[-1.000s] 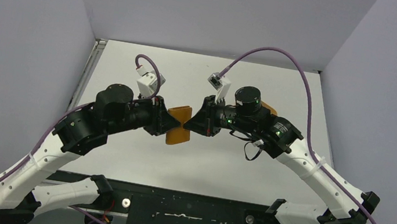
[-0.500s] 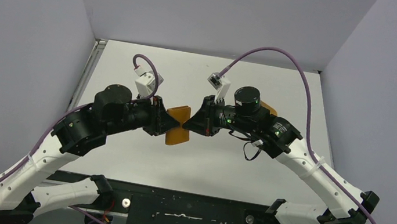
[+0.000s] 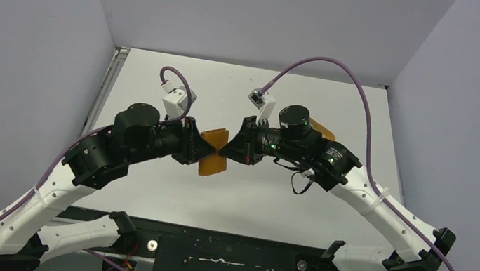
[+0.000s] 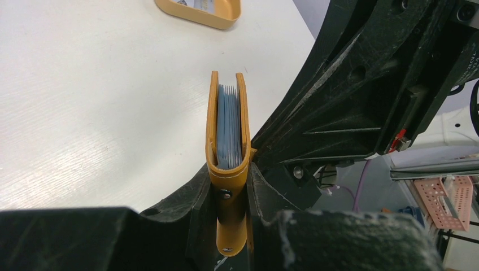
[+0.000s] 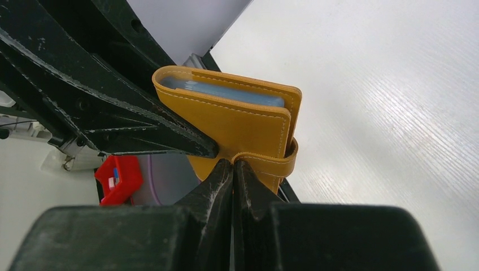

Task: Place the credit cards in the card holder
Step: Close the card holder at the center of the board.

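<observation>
The orange-tan card holder (image 3: 214,153) hangs in the air between my two grippers, folded almost flat. In the left wrist view its fold (image 4: 229,176) sits clamped between my left gripper (image 4: 230,169) fingers, with grey-blue slots (image 4: 229,121) showing between the halves. My right gripper (image 5: 233,162) is shut on the snap tab (image 5: 265,161) that wraps round the holder's edge (image 5: 237,121). Seen from above, the left gripper (image 3: 205,149) and right gripper (image 3: 224,149) meet tip to tip at the holder. No separate credit cards can be made out inside; a pale flat piece (image 4: 195,3) lies in the tray.
An orange rectangular tray (image 4: 217,14) with rounded corners rests on the white table beyond the holder; in the top view only its corner (image 3: 325,128) shows behind the right arm. Grey walls close in the table on three sides.
The right arm and the holder have drifted slightly to the left. Both grips are unchanged.
</observation>
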`<state>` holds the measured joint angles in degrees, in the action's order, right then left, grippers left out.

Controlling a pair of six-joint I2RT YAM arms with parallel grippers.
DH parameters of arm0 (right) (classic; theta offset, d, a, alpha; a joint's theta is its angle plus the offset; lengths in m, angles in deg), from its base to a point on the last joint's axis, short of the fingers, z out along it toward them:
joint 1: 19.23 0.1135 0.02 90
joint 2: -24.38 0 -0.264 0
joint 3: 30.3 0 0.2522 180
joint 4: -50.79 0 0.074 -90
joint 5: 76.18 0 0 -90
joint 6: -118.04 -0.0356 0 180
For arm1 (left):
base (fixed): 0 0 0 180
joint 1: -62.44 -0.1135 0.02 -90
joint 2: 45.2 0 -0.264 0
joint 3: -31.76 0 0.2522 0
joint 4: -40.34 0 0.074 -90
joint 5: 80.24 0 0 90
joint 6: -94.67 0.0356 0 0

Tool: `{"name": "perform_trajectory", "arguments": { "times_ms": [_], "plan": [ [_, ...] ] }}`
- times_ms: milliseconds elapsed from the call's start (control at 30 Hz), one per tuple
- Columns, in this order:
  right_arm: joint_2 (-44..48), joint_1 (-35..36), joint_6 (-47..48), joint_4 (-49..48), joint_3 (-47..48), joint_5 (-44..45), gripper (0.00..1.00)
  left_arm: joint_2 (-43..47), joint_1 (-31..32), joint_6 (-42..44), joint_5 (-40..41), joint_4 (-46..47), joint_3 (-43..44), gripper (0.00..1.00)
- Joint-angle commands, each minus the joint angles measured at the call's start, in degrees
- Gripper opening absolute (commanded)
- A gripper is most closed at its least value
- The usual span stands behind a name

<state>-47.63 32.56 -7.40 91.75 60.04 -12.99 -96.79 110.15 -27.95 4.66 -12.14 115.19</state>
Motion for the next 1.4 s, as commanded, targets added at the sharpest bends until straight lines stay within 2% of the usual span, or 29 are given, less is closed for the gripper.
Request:
{"name": "perform_trajectory", "arguments": {
  "times_ms": [0,600,700,800,833,867,933,1033,1067,1100,1167,1267,1367],
  "plan": [
    [-3.66,2.04,-1.39,-8.91,-0.79,3.02,0.0,0.81,4.15,-6.32,-14.14,19.28,1.83,0.0],
    [-4.45,3.58,-6.41,-14.78,-3.85,5.67,0.0,1.11,6.44,-11.01,-14.1,27.09,-1.77,0.0],
    [-4.13,3.59,-6.09,-14.16,-3.89,5.71,0.0,1.62,6.5,-9.55,-12.06,24.76,-1.37,0.0],
    [-1.63,3.38,-5.49,-12.76,-4.47,5.43,0.02,3.34,6.48,-5.49,-6.19,18.76,-1.22,0.0],
    [-0.51,3.18,-5.16,-11.94,-4.77,5.44,0.1,4.03,6.45,-4.09,-3.85,16.48,-1.28,0.0],
    [0.64,3.08,-4.86,-11.12,-5.14,5.59,0.25,4.66,6.44,-2.82,-1.11,14.33,-1.37,0.0],
    [2.89,2.84,-4.02,-9.23,-5.41,5.71,0.46,5.45,6.39,-0.37,3.18,10.88,-1.83,0.0],
    [6.01,2.73,-2.68,-5.51,-4.91,6.06,0.66,5.99,6.38,1.02,7.03,8.4,-3.1,0.0],
    [6.8,2.72,-2.27,-4.34,-4.45,5.86,0.83,6.0,6.35,1.06,7.54,8.1,-3.72,0.0],
    [7.53,2.75,-1.74,-2.96,-3.83,5.76,0.91,6.06,6.35,1.07,7.88,8.17,-4.33,0.0],
    [8.98,2.73,0.01,0.38,-2.26,6.42,0.99,6.01,6.28,1.02,8.71,8.22,-5.8,0.0],
    [11.75,2.52,3.59,6.24,-0.95,11.4,1.0,6.09,6.14,1.18,10.8,9.43,-9.02,0.0],
    [14.8,2.46,6.27,9.71,-2.2,21.37,1.0,5.2,5.17,0.19,11.16,12.66,-13.88,0.0]
  ]
}}
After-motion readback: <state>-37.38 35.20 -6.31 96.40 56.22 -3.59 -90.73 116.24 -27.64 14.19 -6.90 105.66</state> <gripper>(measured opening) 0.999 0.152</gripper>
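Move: The card holder stands on edge, already held by the left fingers; its middle is about 2 cm to the right of the left hand and some 2 cm to the left of the right hand, level with both and at the same height. Its snap strap lies right at the shut tips of the right fingers, on the cover facing that hand, roughly 4 cm to the right of the left hand and level with it in reach and height. Against the card holder's snap strap the shut right fingertips keep pressing while both hands sink together about 2 cm. The right fingers then open wide and come off the strap, the hand rising about 3 cm and backing slightly before it draws away to the right some 4 cm. The left hand keeps its pinch, bobbing up and settling down again. ##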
